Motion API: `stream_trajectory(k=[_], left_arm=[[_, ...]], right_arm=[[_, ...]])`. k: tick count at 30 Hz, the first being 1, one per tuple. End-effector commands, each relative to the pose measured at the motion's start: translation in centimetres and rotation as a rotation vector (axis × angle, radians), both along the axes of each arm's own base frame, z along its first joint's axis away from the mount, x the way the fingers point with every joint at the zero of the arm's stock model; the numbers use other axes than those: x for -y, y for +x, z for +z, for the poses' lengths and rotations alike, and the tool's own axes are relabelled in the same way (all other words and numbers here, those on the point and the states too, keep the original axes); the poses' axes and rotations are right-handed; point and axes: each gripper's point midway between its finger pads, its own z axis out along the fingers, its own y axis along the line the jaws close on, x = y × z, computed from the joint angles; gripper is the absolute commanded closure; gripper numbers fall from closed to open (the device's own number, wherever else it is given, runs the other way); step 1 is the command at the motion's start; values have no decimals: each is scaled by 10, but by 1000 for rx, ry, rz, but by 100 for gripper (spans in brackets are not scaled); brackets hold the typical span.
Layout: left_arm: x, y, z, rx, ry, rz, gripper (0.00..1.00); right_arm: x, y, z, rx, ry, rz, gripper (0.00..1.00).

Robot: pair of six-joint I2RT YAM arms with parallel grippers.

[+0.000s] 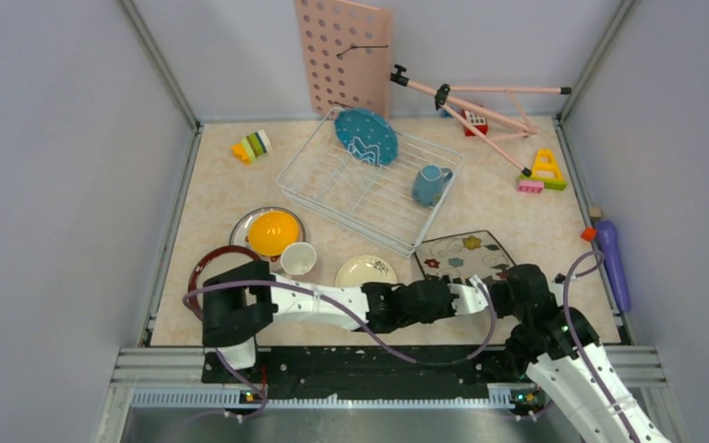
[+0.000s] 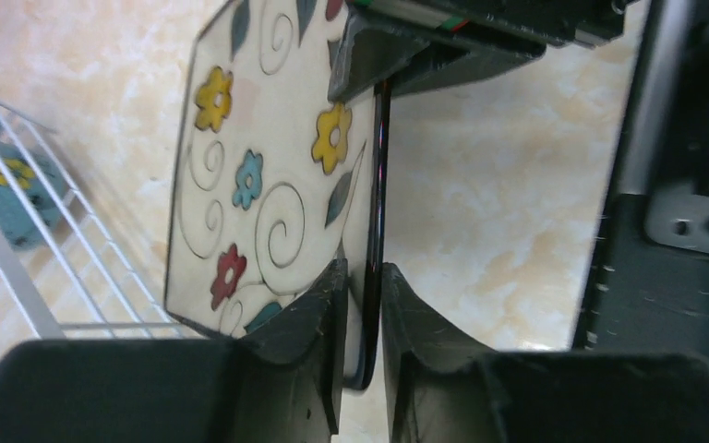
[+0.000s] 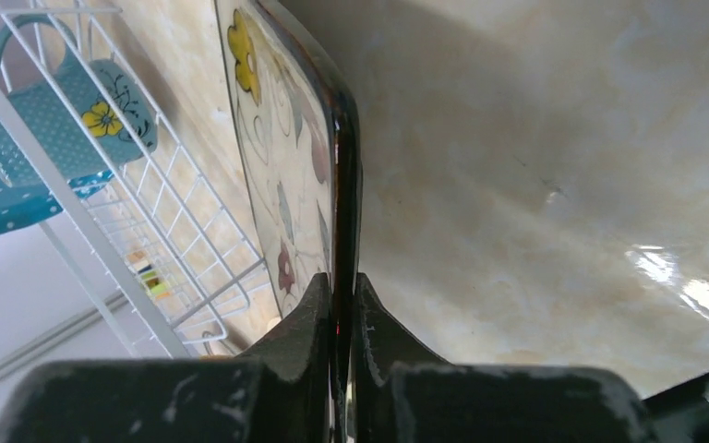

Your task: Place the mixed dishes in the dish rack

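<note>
The square flowered plate [image 1: 466,254] [image 2: 268,166] [image 3: 282,138] is tilted up on edge at the front right. My right gripper [image 1: 510,277] [image 3: 342,281] is shut on its dark rim. My left gripper [image 1: 483,293] [image 2: 365,277] straddles the same rim, slightly open, with a thin gap beside the plate. The dish rack [image 1: 369,175] holds a teal polka-dot plate [image 1: 366,136] and a blue cup [image 1: 429,185]. On the table lie an orange-yellow bowl [image 1: 272,232], a pale cup [image 1: 298,258], a cream plate [image 1: 366,270] and a dark-red-rimmed plate [image 1: 208,268].
A pink pegboard [image 1: 343,55] leans on the back wall beside a fallen pink tripod [image 1: 480,101]. Toy blocks [image 1: 252,146] lie at the back left, more blocks [image 1: 543,173] at the back right. A purple object [image 1: 614,263] lies by the right wall.
</note>
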Motion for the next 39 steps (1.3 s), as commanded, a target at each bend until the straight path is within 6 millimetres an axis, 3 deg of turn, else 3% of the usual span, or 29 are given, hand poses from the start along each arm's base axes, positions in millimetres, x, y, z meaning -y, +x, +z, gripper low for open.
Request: stream_trajectory(k=[1, 6, 11, 18, 28, 33, 39], left_arm=[[5, -18, 70, -88, -243, -62, 71], [0, -29, 84, -146, -282, -96, 58], [-11, -43, 111, -292, -371, -172, 47], [-54, -14, 141, -489, -490, -87, 40], [-145, 47, 165, -393, -633, 230, 29], [-180, 62, 166, -334, -669, 367, 28], [-203, 74, 149, -338, -688, 504, 27]], right_arm=[[40, -8, 15, 0, -199, -78, 100], [62, -7, 54, 56, -298, -128, 100], [81, -7, 103, 111, -404, -160, 100], [86, 16, 205, 296, -688, 14, 100], [51, 40, 318, 636, -888, 264, 100], [17, 59, 349, 721, -935, 443, 100], [-34, 80, 377, 938, -957, 636, 100]])
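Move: Both hands hold the raised near edge of the flowered square plate. From the right hand, the dish rack's middle is about 26 cm ahead and 29 cm left, a little lower; the blue mug in it is some 24 cm ahead and 15 cm left. From the left hand, the small cream plate lies roughly 21 cm left, level fore and aft and some 8 cm below; the pink mug is about 38 cm left and 5 cm ahead. The right hand keeps its pinch on the flowered plate while the left fingers open wide and let go of it. The right first draws right and slightly back, then lifts about 25 cm in all, coming back left and going forward as it rolls strongly left side down, turns counter-clockwise and tips up. The left rises, backing briefly, then swings some 18 cm left and a little forward towards the small cream plate. ##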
